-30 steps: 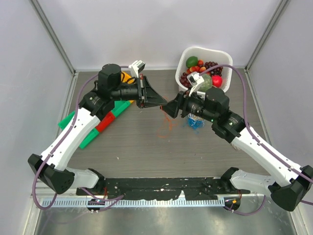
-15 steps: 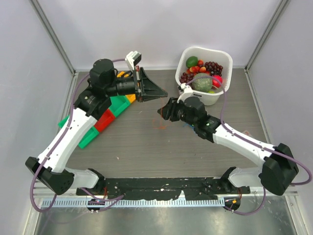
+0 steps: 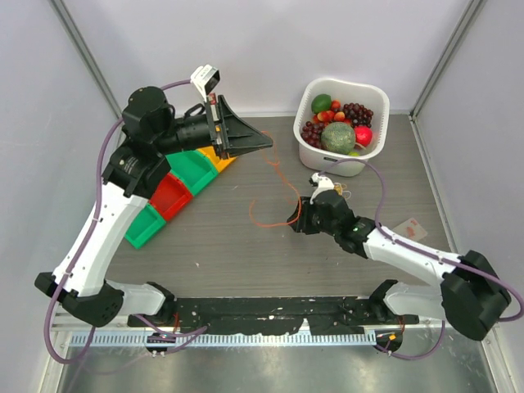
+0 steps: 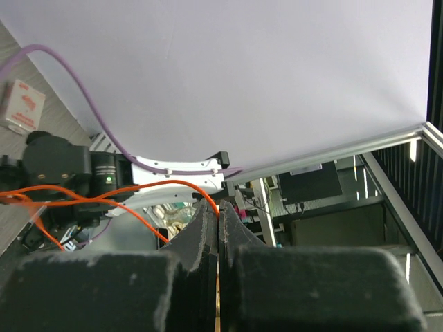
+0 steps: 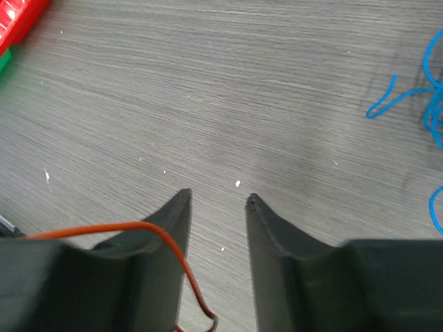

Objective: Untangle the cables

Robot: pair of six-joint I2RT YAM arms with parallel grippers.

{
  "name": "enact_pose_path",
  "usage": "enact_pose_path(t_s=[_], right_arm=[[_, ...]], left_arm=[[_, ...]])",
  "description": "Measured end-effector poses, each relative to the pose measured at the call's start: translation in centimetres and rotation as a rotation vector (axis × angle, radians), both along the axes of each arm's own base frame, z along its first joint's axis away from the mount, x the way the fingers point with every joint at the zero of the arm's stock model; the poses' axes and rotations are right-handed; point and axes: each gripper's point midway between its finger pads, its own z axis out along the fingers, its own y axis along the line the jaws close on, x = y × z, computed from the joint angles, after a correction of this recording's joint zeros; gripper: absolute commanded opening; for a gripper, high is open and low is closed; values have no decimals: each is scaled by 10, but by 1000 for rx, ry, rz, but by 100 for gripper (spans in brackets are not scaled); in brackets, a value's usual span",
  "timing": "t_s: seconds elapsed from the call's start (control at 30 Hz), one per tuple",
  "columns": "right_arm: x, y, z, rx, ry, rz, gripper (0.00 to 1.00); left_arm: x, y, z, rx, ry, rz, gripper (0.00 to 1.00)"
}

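Note:
A thin orange cable (image 3: 255, 223) runs slack from my raised left gripper (image 3: 267, 144) down across the table to my right gripper (image 3: 294, 221). In the left wrist view the left gripper (image 4: 219, 206) is shut on this orange cable (image 4: 138, 185), pinched at the fingertips. The right gripper (image 5: 218, 197) sits low over the table with its jaws apart. The orange cable (image 5: 181, 259) drapes over its left finger and hangs down between the jaws, not pinched. Loose blue cables (image 5: 430, 104) lie on the table to the right.
A white basket (image 3: 304, 98) of fruit stands at the back right. Green, red and orange bins (image 3: 164, 196) lie under the left arm. A small card (image 3: 409, 229) rests on the table to the right. A red bin corner (image 5: 17, 17) shows far left.
The left gripper has lifted, drawing the orange cable out. The right arm has swung down toward the near table, and its jaws have narrowed.

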Motion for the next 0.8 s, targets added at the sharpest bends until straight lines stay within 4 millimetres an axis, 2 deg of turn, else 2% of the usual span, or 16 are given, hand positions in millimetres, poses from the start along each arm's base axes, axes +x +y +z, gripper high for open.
enact_pose_path(t_s=[0.17,0.33,0.43,0.53,0.63,0.8], right_arm=[[-9,-16,13,-26,-23,1,59],[-26,-36,21,-91,-12,24,67],[-34,-40,36,-105,-26,62,70],[-43,-34,61,-67,-52,134,71],[-54,-27,75,-21,-66,197,71],[-67,-28,81,21,-48,214,72]], left_arm=[[10,7,-8,28,16,34,0],[23,14,-20,64,39,74,0],[32,16,-33,115,56,101,0],[46,23,-48,186,59,168,0],[63,40,-60,283,44,293,0],[90,78,-63,396,-17,507,0]])
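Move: The orange cable is still pinched in the left gripper; its lower loop hangs almost beneath that hand, roughly 40 cm down and 5 cm farther out. From the left hand, the yellow bin lies about 32 cm ahead and 15 cm left, the green bin beside it 26 cm ahead and 20 cm left, both 50 cm below. From the right hand, the orange loop is about 8 cm left and 2 cm ahead, and the blue-yellow tangle 12 cm ahead, 8 cm right and 8 cm lower. Keep the left gripper shut on the orange cable and carry it forward and left about 9 and 8 cm, sinking some 6 cm, towards the bins, while tipping its fingers down and swinging them counter-clockwise some 30 degrees. Open the right fingers wide so the cable comes free, drawing that hand back and a little right, then mostly up, away from the tangle. ##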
